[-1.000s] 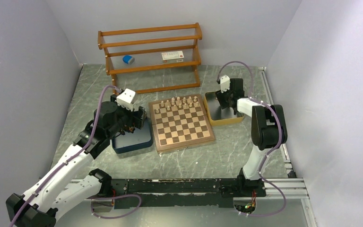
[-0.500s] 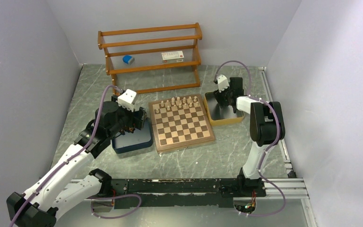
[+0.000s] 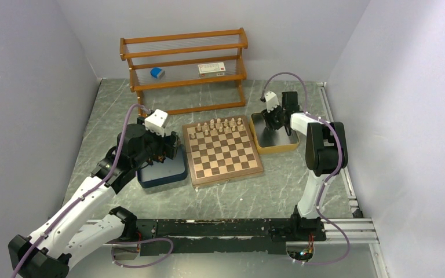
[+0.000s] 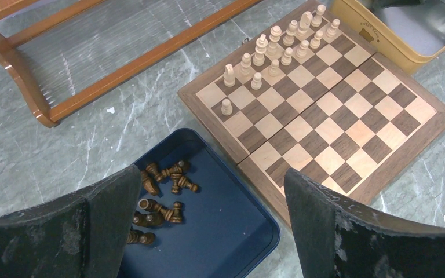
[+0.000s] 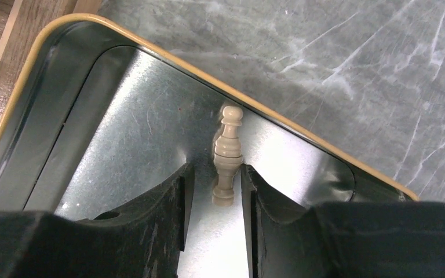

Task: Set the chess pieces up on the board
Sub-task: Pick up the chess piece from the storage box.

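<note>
The board [image 3: 223, 153] lies mid-table, with several cream chess pieces [image 3: 217, 126] standing on its two far rows. One cream piece [image 5: 228, 152] lies in the yellow tray [image 3: 278, 147], by the middle of its far side. My right gripper [image 5: 215, 168] is low in that tray with its fingers either side of this piece's base. The right finger touches the piece, a small gap remains on the left, and nothing is lifted. My left gripper [image 4: 211, 174] hangs wide open above the navy tray [image 4: 237, 231], where several dark brown pieces [image 4: 162, 191] lie tumbled.
A wooden shelf rack [image 3: 185, 69] stands at the back, holding a blue object [image 3: 157, 72] and a white box [image 3: 211, 68]. Grey walls close in the left and right sides. The navy tray touches the board's left edge and the yellow tray its right.
My right gripper has moved back and left inside the yellow tray and its jaws have narrowed around the lying cream piece. The left arm has not moved.
</note>
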Controlling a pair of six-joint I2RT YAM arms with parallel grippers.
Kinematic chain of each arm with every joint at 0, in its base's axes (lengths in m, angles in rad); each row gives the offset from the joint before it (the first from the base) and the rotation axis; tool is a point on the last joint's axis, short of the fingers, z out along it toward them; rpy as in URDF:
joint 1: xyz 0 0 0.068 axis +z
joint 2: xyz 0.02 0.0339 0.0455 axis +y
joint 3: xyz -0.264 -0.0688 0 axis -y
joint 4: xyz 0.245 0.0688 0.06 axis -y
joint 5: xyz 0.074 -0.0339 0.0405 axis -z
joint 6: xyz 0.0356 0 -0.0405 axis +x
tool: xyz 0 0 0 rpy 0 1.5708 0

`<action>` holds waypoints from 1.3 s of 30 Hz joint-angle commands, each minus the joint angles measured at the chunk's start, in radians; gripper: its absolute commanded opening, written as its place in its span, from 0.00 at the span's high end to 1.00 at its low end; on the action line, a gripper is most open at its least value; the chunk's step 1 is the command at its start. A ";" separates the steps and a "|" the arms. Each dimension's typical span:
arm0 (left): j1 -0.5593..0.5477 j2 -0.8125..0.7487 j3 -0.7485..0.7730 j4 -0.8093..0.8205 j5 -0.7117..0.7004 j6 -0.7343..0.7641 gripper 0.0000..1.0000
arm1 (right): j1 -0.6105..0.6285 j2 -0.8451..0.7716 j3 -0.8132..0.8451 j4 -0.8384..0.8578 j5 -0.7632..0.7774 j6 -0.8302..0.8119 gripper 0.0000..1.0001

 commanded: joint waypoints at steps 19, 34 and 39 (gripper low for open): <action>0.002 -0.005 0.035 -0.028 0.057 -0.015 0.03 | 0.004 -0.060 -0.001 -0.120 0.109 0.109 1.00; 0.002 0.087 0.148 -0.097 0.183 -0.115 0.03 | 0.014 -0.330 -0.071 -0.063 -0.054 0.302 1.00; 0.003 0.099 0.136 -0.009 0.332 -0.183 0.04 | 0.035 -0.427 -0.177 0.095 -0.195 0.390 1.00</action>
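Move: Lying on the storage box floor, the light chess piece has its middle about 1 cm ahead of the right hand point, level with it sideways and in height; its base end lies between the parted fingers. The box's far rim is some 4 cm ahead and 2 cm up, and the board's nearest corner piece stands about 13 cm left, level fore and aft. From the left hand the lying piece is roughly 17 cm ahead, 34 cm right and 20 cm below. Easing back and right by about 1 cm, the right hand closes its fingers from part-open onto the narrow stem near the piece's base, then draws back a little farther and lifts some 11 cm, ending 4 cm back and swinging left towards the board as it rises and rolls its left side up. The left hand, fingers wide open, late on shifts about 4 cm right. ##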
